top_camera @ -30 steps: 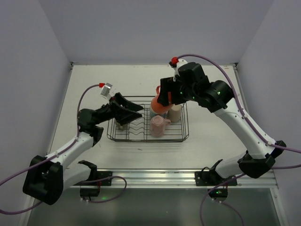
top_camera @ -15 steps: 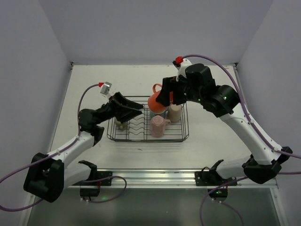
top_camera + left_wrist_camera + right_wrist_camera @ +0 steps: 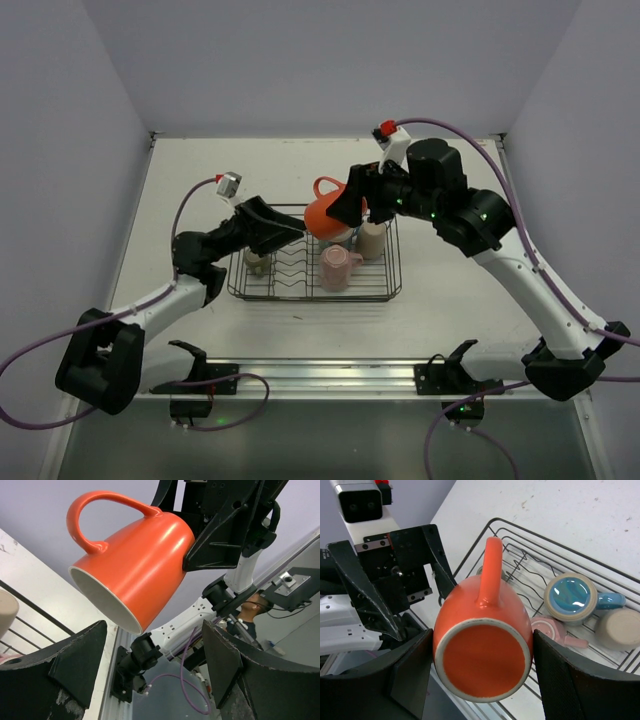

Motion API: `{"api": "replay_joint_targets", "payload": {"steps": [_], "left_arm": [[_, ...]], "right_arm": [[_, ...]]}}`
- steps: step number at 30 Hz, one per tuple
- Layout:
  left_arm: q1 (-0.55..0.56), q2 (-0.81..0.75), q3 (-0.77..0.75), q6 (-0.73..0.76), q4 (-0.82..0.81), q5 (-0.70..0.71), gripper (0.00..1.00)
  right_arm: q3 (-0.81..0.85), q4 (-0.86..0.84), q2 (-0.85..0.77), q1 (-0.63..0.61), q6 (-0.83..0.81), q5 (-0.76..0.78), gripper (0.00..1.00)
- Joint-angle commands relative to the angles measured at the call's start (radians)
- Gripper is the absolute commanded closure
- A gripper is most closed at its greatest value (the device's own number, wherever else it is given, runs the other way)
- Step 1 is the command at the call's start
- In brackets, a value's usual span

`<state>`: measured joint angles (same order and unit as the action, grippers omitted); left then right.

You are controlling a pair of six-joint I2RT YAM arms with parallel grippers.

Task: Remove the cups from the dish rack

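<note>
My right gripper [image 3: 343, 208] [image 3: 482, 666] is shut on the orange cup [image 3: 324, 211] [image 3: 482, 645]. It holds the cup on its side above the dish rack [image 3: 392, 288] [image 3: 532, 544], with the handle up and the mouth turned toward my left gripper. My left gripper [image 3: 287, 229] [image 3: 155, 652] stands open just left of the cup and below its rim [image 3: 107, 605], apart from it. In the rack sit the pink cup [image 3: 336, 268] [image 3: 551, 630], the beige cup [image 3: 372, 241] [image 3: 620, 630], the light blue cup [image 3: 571, 598] and the olive-grey cup [image 3: 257, 263].
The rack stands mid-table on the white tabletop [image 3: 460, 290]. An aluminium rail [image 3: 320, 376] with both arm bases runs along the near edge. Grey walls close in the left, right and back sides.
The right gripper has lifted the orange cup a little higher above the rack, moved it slightly left and tipped it further toward the left gripper. The left arm has risen slightly toward it.
</note>
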<state>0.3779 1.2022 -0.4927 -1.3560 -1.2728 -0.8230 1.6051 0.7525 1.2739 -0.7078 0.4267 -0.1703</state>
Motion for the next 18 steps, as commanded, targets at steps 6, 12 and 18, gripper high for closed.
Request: {"api": "replay_joint_targets", "payload": {"steps": [6, 12, 18], "left_arm": [[0.029, 0.028, -0.015, -0.100, -0.246, 0.047, 0.20], [0.033, 0.057, 0.023, -0.209, -0.475, 0.142, 0.25], [0.050, 0.079, 0.028, -0.265, -0.569, 0.185, 0.43]], "right_arm": [[-0.040, -0.258, -0.024, 0.011, 0.037, -0.124, 1.00], [-0.103, -0.329, -0.024, 0.021, 0.041, -0.146, 1.00], [-0.194, -0.438, -0.044, 0.054, 0.064, -0.210, 1.00]]}}
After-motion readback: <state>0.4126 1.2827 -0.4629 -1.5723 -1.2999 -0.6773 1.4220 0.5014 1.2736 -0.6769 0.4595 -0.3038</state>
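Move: The orange cup, held by its base in the right hand, has its middle about 3 cm left, 1 cm ahead and 1 cm below that hand. From the open left hand it lies some 7 cm right, 4 cm ahead and 3 cm higher. In the rack, all about 30 cm below the right hand, the blue cup stands 6 cm ahead and 2 cm left, the pink cup 2 cm back and 2 cm left, the beige cup 4 cm ahead and 6 cm right. The orange cup, still gripped by the right hand, is carried mouth first towards the left fingers, about 2.5 cm left and, after a level start, 2 cm down and a little forward. The left hand almost waits, then goes 2 cm forward and 1 cm down to the rim, rolling its forward side down some 15 degrees while its fingers begin closing; whether they touch can't be seen. ##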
